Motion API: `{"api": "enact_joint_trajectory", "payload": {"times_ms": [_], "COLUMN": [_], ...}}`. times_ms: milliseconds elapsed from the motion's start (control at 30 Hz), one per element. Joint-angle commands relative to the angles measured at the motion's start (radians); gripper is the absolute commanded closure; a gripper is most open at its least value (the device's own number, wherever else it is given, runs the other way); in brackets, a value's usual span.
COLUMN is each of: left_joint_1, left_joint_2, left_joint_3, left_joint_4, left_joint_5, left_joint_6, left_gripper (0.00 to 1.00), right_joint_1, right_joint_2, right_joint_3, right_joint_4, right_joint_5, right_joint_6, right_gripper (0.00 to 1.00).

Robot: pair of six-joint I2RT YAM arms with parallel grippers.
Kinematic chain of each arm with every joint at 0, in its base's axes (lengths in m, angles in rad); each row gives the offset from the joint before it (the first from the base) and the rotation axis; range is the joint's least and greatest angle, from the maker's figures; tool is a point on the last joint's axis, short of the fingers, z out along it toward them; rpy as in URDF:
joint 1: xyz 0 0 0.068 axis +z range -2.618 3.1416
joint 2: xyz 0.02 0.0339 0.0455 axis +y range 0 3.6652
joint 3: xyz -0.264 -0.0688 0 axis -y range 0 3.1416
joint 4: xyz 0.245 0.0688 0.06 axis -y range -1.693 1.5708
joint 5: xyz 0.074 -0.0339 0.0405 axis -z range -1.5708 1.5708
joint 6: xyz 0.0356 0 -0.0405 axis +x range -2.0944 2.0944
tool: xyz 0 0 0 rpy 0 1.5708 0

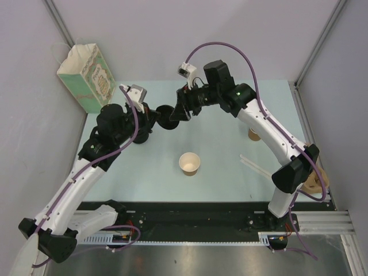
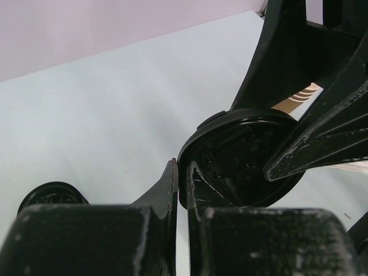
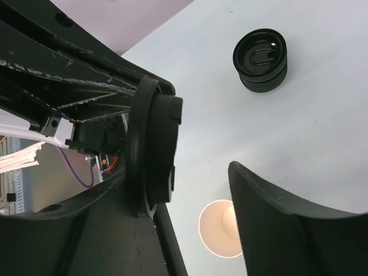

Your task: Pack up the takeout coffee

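My left gripper (image 2: 183,172) is shut on the rim of a single black lid (image 2: 241,158), holding it on edge above the table. My right gripper (image 3: 195,172) is open around that lid (image 3: 152,149). The lid lies against one finger, and a wide gap separates it from the other finger (image 3: 287,230). In the top view both grippers meet at the lid (image 1: 165,111), behind the table's middle. A lidless tan paper cup (image 1: 190,163) stands upright nearer the front, also visible below the right gripper (image 3: 215,230). The takeout coffee is this cup.
A low stack of black lids (image 3: 260,60) sits on the table just below the grippers (image 2: 52,195). A stack of tan cups (image 1: 253,134) stands at the right behind the right arm. A patterned green paper bag (image 1: 87,76) stands at the back left corner.
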Motion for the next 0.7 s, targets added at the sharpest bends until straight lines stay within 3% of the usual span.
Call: {"api": "enact_joint_trajectory", "payload": {"times_ms": [0, 233, 300, 333, 467, 567, 667], "left_joint_1": [-0.013, -0.016, -0.016, -0.016, -0.010, 0.009, 0.047], "left_joint_2": [-0.001, 0.000, -0.003, -0.007, -0.030, -0.050, -0.079], "left_joint_3": [0.053, 0.070, 0.071, 0.073, 0.112, 0.160, 0.195], "left_joint_4": [0.014, -0.031, -0.040, -0.043, -0.075, -0.109, -0.126], "left_joint_5": [0.019, 0.068, 0.077, 0.086, 0.077, 0.105, 0.151], "left_joint_6": [0.023, 0.026, 0.023, 0.021, 0.024, 0.025, -0.003], "left_gripper": [0.93, 0.89, 0.83, 0.79, 0.39, 0.21, 0.09], "right_joint_1": [0.012, 0.007, 0.001, -0.002, -0.023, -0.043, -0.048], "right_joint_2": [0.002, -0.010, -0.012, -0.015, -0.024, -0.036, -0.061], "right_joint_3": [0.038, 0.033, 0.039, 0.041, 0.055, 0.078, 0.088], "right_joint_4": [0.057, 0.034, 0.021, 0.018, -0.014, -0.044, -0.067], "right_joint_5": [0.015, 0.016, 0.015, 0.013, 0.005, 0.019, 0.070], "right_joint_6": [-0.023, -0.072, -0.090, -0.107, -0.148, -0.205, -0.321], "right_gripper": [0.38, 0.76, 0.83, 0.85, 0.90, 0.92, 0.92]}}
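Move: My left hand still pinches the black lid by its rim, the lid's middle about 4 cm to its right, level and no farther out. From my right hand, whose open fingers straddle that lid, its middle lies some 4 cm to the left and 1 cm back. The paper cup stands about 11 cm back, 3 cm right and 15 cm below my right hand; the lid stack is roughly 3 cm forward, 18 cm left and 17 cm down. I pass the lid across in mid-air: my right hand stays nearly in place while its fingers close on the rim, then my left fingers open wide and let go. With the lid pinched, my right hand draws about 2 cm forward and 2 cm to the right, tilting slightly, as my left hand backs off some 2 cm and lifts about 3 cm. ##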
